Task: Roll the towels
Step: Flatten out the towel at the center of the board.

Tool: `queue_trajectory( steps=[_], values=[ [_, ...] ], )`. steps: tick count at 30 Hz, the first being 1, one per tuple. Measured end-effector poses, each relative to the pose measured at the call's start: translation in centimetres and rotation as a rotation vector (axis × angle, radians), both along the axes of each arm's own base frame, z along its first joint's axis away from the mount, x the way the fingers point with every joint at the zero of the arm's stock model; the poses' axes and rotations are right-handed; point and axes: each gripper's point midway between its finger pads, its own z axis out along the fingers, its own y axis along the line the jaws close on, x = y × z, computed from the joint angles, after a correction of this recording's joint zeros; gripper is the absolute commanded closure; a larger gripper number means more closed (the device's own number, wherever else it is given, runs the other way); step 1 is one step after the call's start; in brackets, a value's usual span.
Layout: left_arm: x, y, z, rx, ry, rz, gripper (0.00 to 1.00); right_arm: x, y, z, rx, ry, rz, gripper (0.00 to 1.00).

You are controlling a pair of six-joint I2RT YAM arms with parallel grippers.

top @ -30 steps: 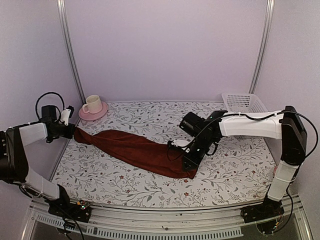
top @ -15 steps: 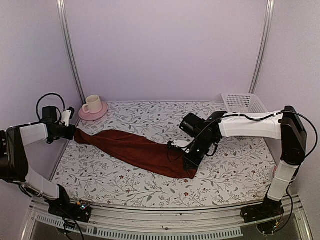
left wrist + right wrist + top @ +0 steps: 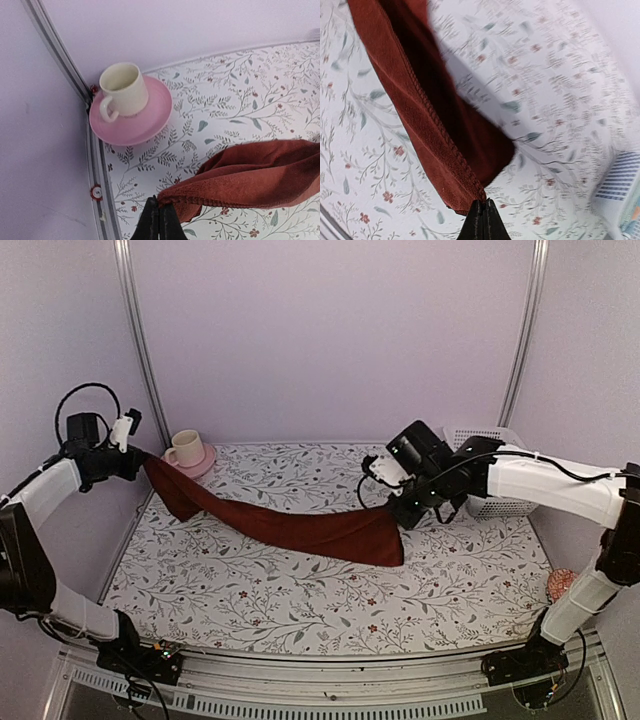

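Note:
One of the towels, the dark maroon one [image 3: 290,528], hangs stretched between both arms above the floral table covering. My left gripper [image 3: 140,460] is shut on its left corner, up by the left wall; in the left wrist view the closed tips [image 3: 159,212] pinch the hem of the maroon towel [image 3: 255,175]. My right gripper [image 3: 398,508] is shut on the opposite corner, and the cloth droops below it. In the right wrist view the gripper [image 3: 482,206] clamps the stitched edge of the towel [image 3: 415,105]. The light-blue towel is out of view.
A cream cup [image 3: 184,449] on a pink saucer [image 3: 199,466] stands at the back left, close to the left gripper. A white mesh basket [image 3: 490,445] sits at the back right behind the right arm. A small pinkish thing [image 3: 561,583] lies at the right edge.
The right gripper closed on the towel's right corner and lifted it up and to the right. The left gripper rose with its corner, so the towel now hangs off the table.

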Motion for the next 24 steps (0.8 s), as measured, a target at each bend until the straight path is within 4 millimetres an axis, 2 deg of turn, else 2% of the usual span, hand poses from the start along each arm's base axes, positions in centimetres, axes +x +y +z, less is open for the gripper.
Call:
queue_trajectory(
  steps=[4, 7, 11, 15, 17, 20, 22, 24],
  values=[
    [0.1, -0.8, 6.4, 0.014, -0.136, -0.042, 1.00, 2.4, -1.9, 8.6, 0.102, -0.263, -0.107, 0.98],
    [-0.7, -1.5, 10.0, 0.021, -0.209, -0.072, 1.00, 2.6, -3.7, 14.3, 0.194, -0.415, -0.170, 0.98],
    [-2.4, -2.7, 14.0, 0.032, -0.288, -0.126, 1.00, 1.2, -5.8, 20.4, 0.332, -0.560, -0.208, 0.98],
    [-5.2, -4.4, 17.4, 0.048, -0.373, -0.188, 1.00, -1.5, -7.7, 25.1, 0.469, -0.662, -0.203, 0.98],
    [-7.1, -5.3, 19.0, 0.057, -0.420, -0.213, 1.00, -2.4, -8.4, 26.7, 0.522, -0.696, -0.205, 0.98],
    [-8.7, -6.1, 20.3, 0.052, -0.457, -0.237, 1.00, -2.4, -9.2, 27.4, 0.542, -0.728, -0.245, 0.98],
    [-8.7, -6.4, 20.4, 0.029, -0.449, -0.249, 1.00, -1.4, -9.4, 26.6, 0.511, -0.734, -0.303, 0.98],
    [-7.2, -6.6, 19.4, -0.005, -0.404, -0.258, 1.00, 0.6, -9.4, 24.9, 0.453, -0.716, -0.365, 0.98]
  ],
)
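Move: Some 17 cm to the left of the right hand, 5 cm ahead and 8 cm below, lies the board's centre, over which the red towel, already pinched in both grippers, is to be spread. The white basket stands about 22 cm ahead of that hand and 30 cm to its right. From the left hand the centre is roughly 40 cm right, 5 cm back and 14 cm below, while the mug on its saucer stands 16 cm ahead, 2 cm right and 10 cm lower. Swinging upward fast, both hands keep their pinch on the towel's corners and hoist it, the right about 27 cm, the left about 20, drifting 6 to 9 cm right and tipping their fingers up, the right far more. The left also draws back 9 cm; at the top both reverse, starting forward and down by a couple of centimetres. ##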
